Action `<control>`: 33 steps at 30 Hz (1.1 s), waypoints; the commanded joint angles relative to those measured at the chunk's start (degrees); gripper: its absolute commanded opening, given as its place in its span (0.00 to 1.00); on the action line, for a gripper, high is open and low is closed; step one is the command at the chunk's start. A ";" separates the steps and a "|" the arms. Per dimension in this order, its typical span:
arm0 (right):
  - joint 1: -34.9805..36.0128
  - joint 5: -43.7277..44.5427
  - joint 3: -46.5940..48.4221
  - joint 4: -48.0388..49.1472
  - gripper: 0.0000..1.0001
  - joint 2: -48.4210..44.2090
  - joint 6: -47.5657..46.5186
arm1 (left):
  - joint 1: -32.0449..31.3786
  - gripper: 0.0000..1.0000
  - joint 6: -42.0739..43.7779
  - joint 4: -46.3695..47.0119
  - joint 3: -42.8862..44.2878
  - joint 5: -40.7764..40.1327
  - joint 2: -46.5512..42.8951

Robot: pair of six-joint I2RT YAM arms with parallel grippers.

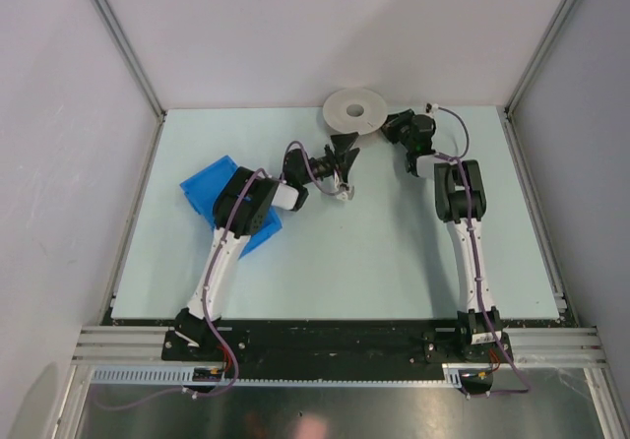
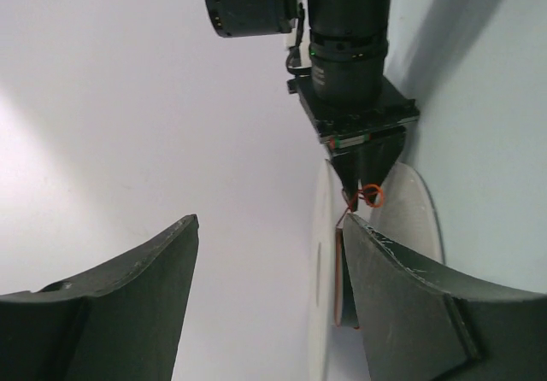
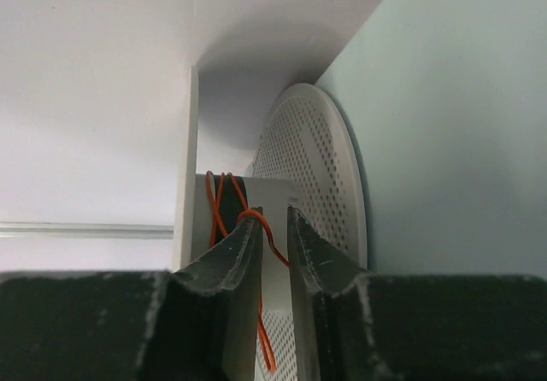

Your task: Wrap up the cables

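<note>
The grey-white spool [image 1: 340, 114] lies flat at the table's back edge. The thin reddish-brown cable [image 3: 215, 202] has a few turns round the spool's core between its flanges [image 3: 312, 159]. My right gripper [image 1: 394, 124] is at the spool's right side. In its wrist view [image 3: 273, 214] the jaws stand a narrow slit apart; the cable hooks over the left fingertip and runs down through the slit. My left gripper [image 1: 346, 161] is wide open and empty just in front of the spool [image 2: 318, 227]. Its view [image 2: 269, 220] shows the cable loop [image 2: 373, 196] at the right gripper's tip.
A blue object [image 1: 205, 188] lies on the table under my left arm's elbow. White walls close the table at the back and sides. The spool sits against the back wall.
</note>
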 commanded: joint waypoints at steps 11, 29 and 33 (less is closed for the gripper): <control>-3.77 1.40 -17.95 -8.07 0.27 -12.43 -5.47 | -0.61 0.72 -0.44 9.47 -5.00 1.56 -6.92; -8.10 -5.00 -31.89 -12.37 0.46 -30.16 -18.33 | -0.78 0.73 -2.71 15.07 -11.37 1.83 -15.89; -8.77 -7.83 -34.64 -14.76 0.64 -37.16 -22.87 | -1.10 0.74 -3.95 15.08 -10.03 2.86 -18.50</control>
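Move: The cable's looped end is at my right fingertips, between the spool's flanges; the spool's middle lies about 7 cm left and 4 cm ahead of that hand, roughly level with it. My open left gripper stands some 10 cm back, 9 cm left and 6 cm higher. From that left hand the cable end is about 10 cm ahead, 9 cm right and 6 cm down, the spool roughly 13 cm ahead, 3 cm right and 6 cm lower. I let the cable end come free of my already parted right fingers and draw that hand back and to the right, about 14 cm away from the spool, opening the fingers wider, tipping them down and rolling the hand's left side lower. My left hand, empty and open, eases back some 4 cm from the spool and then rises about 5 cm. ##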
